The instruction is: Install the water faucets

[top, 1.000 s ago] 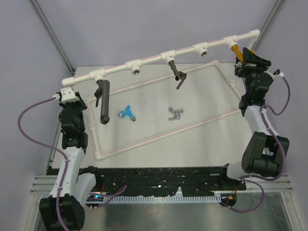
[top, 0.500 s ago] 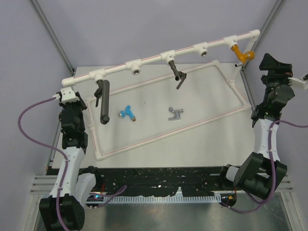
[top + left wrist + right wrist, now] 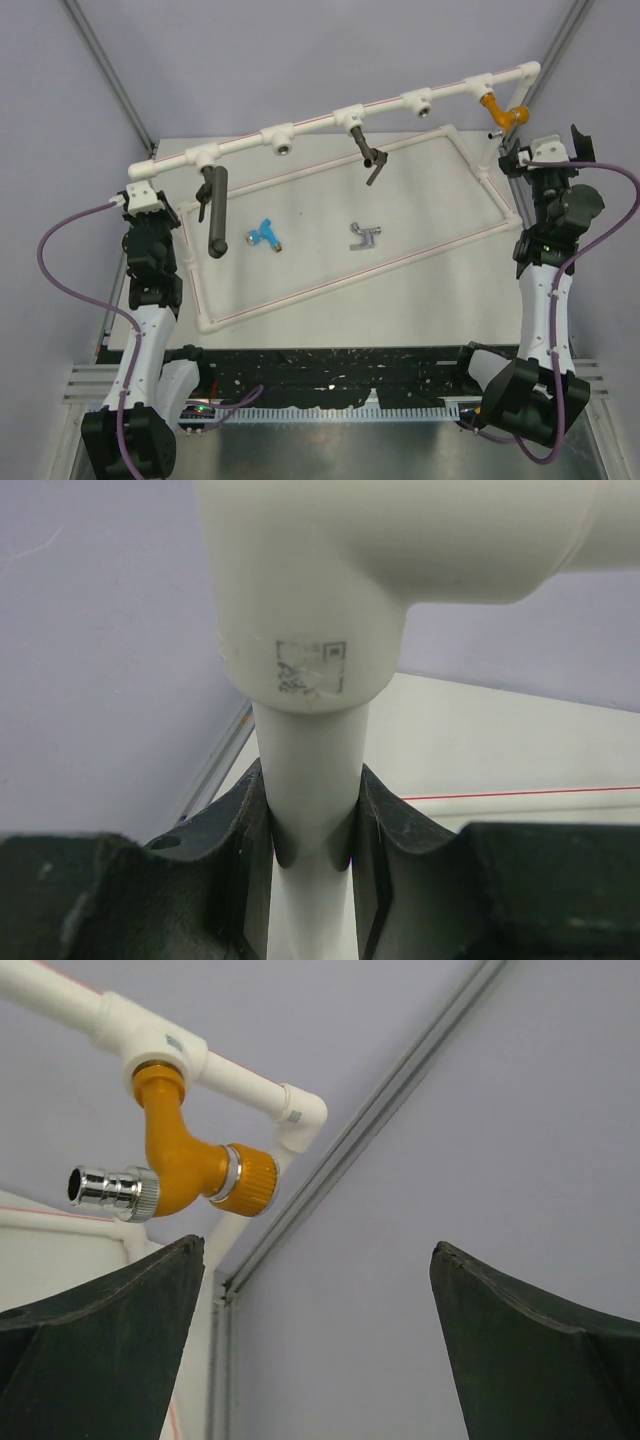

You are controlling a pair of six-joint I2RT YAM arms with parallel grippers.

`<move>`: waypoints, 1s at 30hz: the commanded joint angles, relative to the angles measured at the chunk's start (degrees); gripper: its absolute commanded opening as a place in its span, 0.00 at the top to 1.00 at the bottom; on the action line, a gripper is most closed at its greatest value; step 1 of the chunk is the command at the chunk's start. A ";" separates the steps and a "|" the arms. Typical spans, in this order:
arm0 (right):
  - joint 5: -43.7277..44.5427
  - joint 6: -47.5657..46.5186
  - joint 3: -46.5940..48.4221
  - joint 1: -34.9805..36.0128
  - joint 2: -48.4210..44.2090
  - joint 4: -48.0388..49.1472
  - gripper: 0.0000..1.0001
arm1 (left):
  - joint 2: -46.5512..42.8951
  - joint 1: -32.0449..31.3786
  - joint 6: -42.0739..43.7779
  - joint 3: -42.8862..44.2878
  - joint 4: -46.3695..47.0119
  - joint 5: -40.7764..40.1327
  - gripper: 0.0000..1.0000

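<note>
An orange-gold faucet [image 3: 500,110] hangs screwed into the right end of the white pipe [image 3: 330,112]; the right wrist view shows this faucet [image 3: 185,1175] with its silver spout pointing left. My right gripper [image 3: 545,150] is open and empty, below and to the right of it, not touching; in its own view the right gripper [image 3: 318,1250] frames bare wall and a metal post. A blue faucet [image 3: 266,234] and a silver-grey faucet [image 3: 365,236] lie loose on the table. My left gripper [image 3: 310,815] is shut on the pipe's upright post [image 3: 310,740] at the frame's left end.
A long dark grey cylinder [image 3: 216,215] hangs from the left socket. A small dark lever fitting [image 3: 368,158] hangs from the middle socket. A white pipe rectangle [image 3: 350,275] lies on the table around the loose faucets. Metal enclosure posts [image 3: 545,45] rise at the back corners.
My right gripper has let go of the orange-gold faucet, opened wide and drawn back to the right and nearer. The left arm has not moved.
</note>
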 commanded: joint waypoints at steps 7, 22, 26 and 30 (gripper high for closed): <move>-7.58 -37.76 5.39 5.18 3.17 -9.54 0.01 | -1.10 0.31 1.92 0.84 4.57 -1.13 1.00; -7.84 -37.62 11.99 7.56 13.81 -4.71 0.09 | -1.19 0.31 1.92 0.75 4.57 -1.13 1.00; -8.28 -30.08 12.69 7.91 15.30 -3.66 0.18 | -1.28 0.31 2.01 0.84 4.57 -1.04 1.00; -8.46 -18.47 12.87 7.91 15.75 -2.52 0.32 | -1.10 0.22 1.92 0.84 4.57 -1.04 1.00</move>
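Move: The orange faucet, already in the pipe's right-hand tee, hangs about 9 cm ahead of the open right hand, some 4 cm to its left and 3 cm lower. Its tee is roughly 14 cm ahead and 6 cm left, about 2 cm below the hand; the pipe's end elbow is about 16 cm ahead, 2 cm right and 1 cm lower. From the left hand, the faucet lies roughly 56 cm right, 12 cm ahead and 10 cm higher. Bringing its fingers around the orange faucet's body, the right hand reaches forward about 8 cm, also shifting left and sinking by some 4 cm each. It rolls left side down by about 35 degrees, tips down a little, then begins to roll back as the wide-open fingers start closing, one beside the knob and the other by the chrome spout; a firm grip can't be seen. The left hand keeps its hold on the left post. ##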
